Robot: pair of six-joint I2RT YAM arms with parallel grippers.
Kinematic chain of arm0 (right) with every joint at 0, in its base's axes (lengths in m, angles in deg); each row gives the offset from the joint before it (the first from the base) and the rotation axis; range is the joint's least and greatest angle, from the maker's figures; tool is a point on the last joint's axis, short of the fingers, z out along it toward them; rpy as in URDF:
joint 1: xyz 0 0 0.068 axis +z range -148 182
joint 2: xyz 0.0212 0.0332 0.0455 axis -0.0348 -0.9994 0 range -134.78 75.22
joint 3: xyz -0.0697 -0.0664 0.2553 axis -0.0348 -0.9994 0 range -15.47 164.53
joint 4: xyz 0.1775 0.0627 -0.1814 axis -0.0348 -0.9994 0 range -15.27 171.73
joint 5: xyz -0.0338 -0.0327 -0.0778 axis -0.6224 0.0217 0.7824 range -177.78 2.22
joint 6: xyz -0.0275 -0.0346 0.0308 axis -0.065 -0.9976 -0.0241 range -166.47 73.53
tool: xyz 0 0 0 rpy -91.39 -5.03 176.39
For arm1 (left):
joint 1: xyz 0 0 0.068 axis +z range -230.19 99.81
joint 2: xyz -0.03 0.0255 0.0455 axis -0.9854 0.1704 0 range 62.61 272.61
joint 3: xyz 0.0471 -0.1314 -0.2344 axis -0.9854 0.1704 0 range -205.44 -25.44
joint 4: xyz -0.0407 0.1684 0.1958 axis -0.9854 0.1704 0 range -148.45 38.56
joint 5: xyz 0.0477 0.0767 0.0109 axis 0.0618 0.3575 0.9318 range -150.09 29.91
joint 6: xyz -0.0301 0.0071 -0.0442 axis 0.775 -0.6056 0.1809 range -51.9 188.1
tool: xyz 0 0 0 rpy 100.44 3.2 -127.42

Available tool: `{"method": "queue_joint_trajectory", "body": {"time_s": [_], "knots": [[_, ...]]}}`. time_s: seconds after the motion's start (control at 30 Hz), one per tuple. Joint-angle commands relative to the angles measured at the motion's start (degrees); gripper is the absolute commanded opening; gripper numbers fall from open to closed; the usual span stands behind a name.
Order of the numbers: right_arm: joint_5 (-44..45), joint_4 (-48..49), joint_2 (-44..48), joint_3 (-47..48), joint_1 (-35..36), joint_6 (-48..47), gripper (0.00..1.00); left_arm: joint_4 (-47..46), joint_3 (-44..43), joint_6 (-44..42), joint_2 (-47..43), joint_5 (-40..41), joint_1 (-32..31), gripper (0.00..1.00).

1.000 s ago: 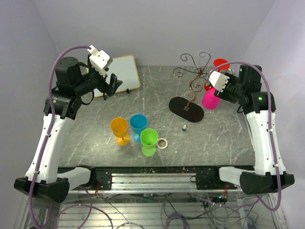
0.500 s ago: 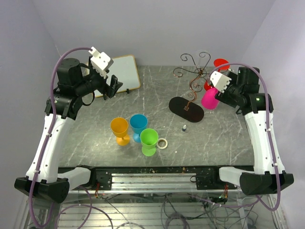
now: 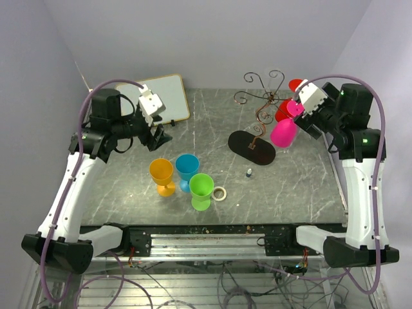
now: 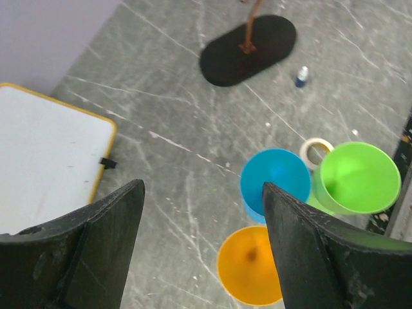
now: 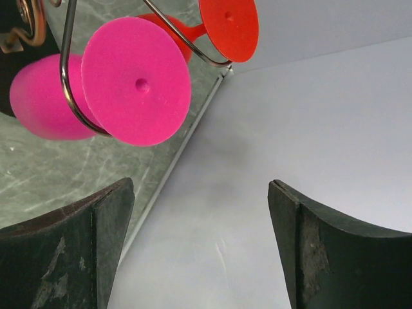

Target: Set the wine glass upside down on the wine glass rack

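Note:
The wine glass rack [image 3: 261,102] stands at the back right on its black oval base [image 3: 252,148]. A pink wine glass [image 3: 283,132] hangs upside down from a wire hook [image 5: 69,96], and its foot [image 5: 136,80] rests on the wire. A red glass [image 3: 286,107] hangs beside it. My right gripper [image 3: 304,120] is open, just right of the pink glass and apart from it, empty [image 5: 201,183]. Orange [image 3: 161,172], blue [image 3: 187,166] and green [image 3: 201,187] glasses stand upright at front centre. My left gripper [image 3: 156,132] hovers open above and left of them [image 4: 203,187].
A white board [image 3: 164,96] with a yellow rim lies at the back left. A roll of tape [image 3: 219,193] sits beside the green glass, and a small blue bottle [image 3: 248,172] stands near the rack's base. The right wall is close behind the right arm.
My right gripper has opened, let go of the pink glass and moved up; the glass stays hanging on the rack. My left arm has swung right and down toward the standing glasses.

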Motion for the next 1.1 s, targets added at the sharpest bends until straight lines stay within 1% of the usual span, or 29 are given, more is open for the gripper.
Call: {"method": "queue_joint_trajectory", "body": {"time_s": [0.0, 0.13, 0.23, 0.37, 0.57, 0.67, 0.77, 0.87, 1.0, 1.07], "knots": [[-0.2, 2.1, -0.1, 1.6, -0.9, 6.8, 0.85, 4.2, 3.1, -6.0, -0.1, -3.5, -3.5, 0.84], [-3.0, 2.0, 0.4, 3.7, -1.7, 8.2, 0.85, 4.1, 4.9, -7.2, 1.5, 1.5, -6.2, 0.82], [-4.8, 1.6, 0.8, 4.3, -2.1, 8.2, 0.85, 4.5, 5.4, -7.7, 4.0, 3.8, -7.9, 0.77], [-4.3, 2.0, 1.1, 2.7, -2.4, 7.4, 0.85, 4.7, 5.1, -8.2, 7.7, 5.9, -10.1, 0.74], [-2.8, 2.8, 1.8, -1.2, -2.4, 6.5, 0.84, 4.7, 4.6, -9.3, 11.2, 8.1, -12.8, 0.74], [-2.8, 3.2, 1.8, -1.8, -2.4, 6.6, 0.84, 4.7, 4.7, -9.6, 13.0, 9.0, -14.2, 0.73], [-2.9, 3.3, 1.7, -1.9, -2.4, 6.7, 0.84, 4.5, 4.6, -10.3, 15.1, 11.8, -15.4, 0.72], [-3.1, 3.2, 1.7, -2.1, -2.5, 6.6, 0.84, 4.4, 4.2, -10.9, 16.8, 14.2, -16.4, 0.69], [-3.1, 3.2, 1.6, -2.9, -2.4, 6.5, 0.84, 4.6, 3.9, -11.3, 18.9, 15.0, -17.6, 0.64], [-2.9, 3.3, 1.6, -3.4, -2.4, 6.5, 0.84, 5.0, 3.7, -11.5, 20.0, 14.9, -18.1, 0.6]]}}
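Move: Below the left hand, about 25 cm down at its middle, the blue glass stands some 7 cm to the right and 4 cm back. The orange glass is roughly 5 cm back and 2 cm left of the hand, and the green one 11 cm back and 12 cm right, both as low. The tape roll lies on the table about 7 cm back and 19 cm right. From the right hand the blue glass is about 36 cm left, 7 cm back and 29 cm down. Sinking about 16 cm and swinging some 6 cm right towards the blue glass, the left hand tips its fingers down by roughly 25 degrees and closes them partway. It ends astride the far rim, one finger over the bowl's opening, the other just beyond. By the rack, the empty right hand rises some 2.5 cm and settles back, rolling slightly. ##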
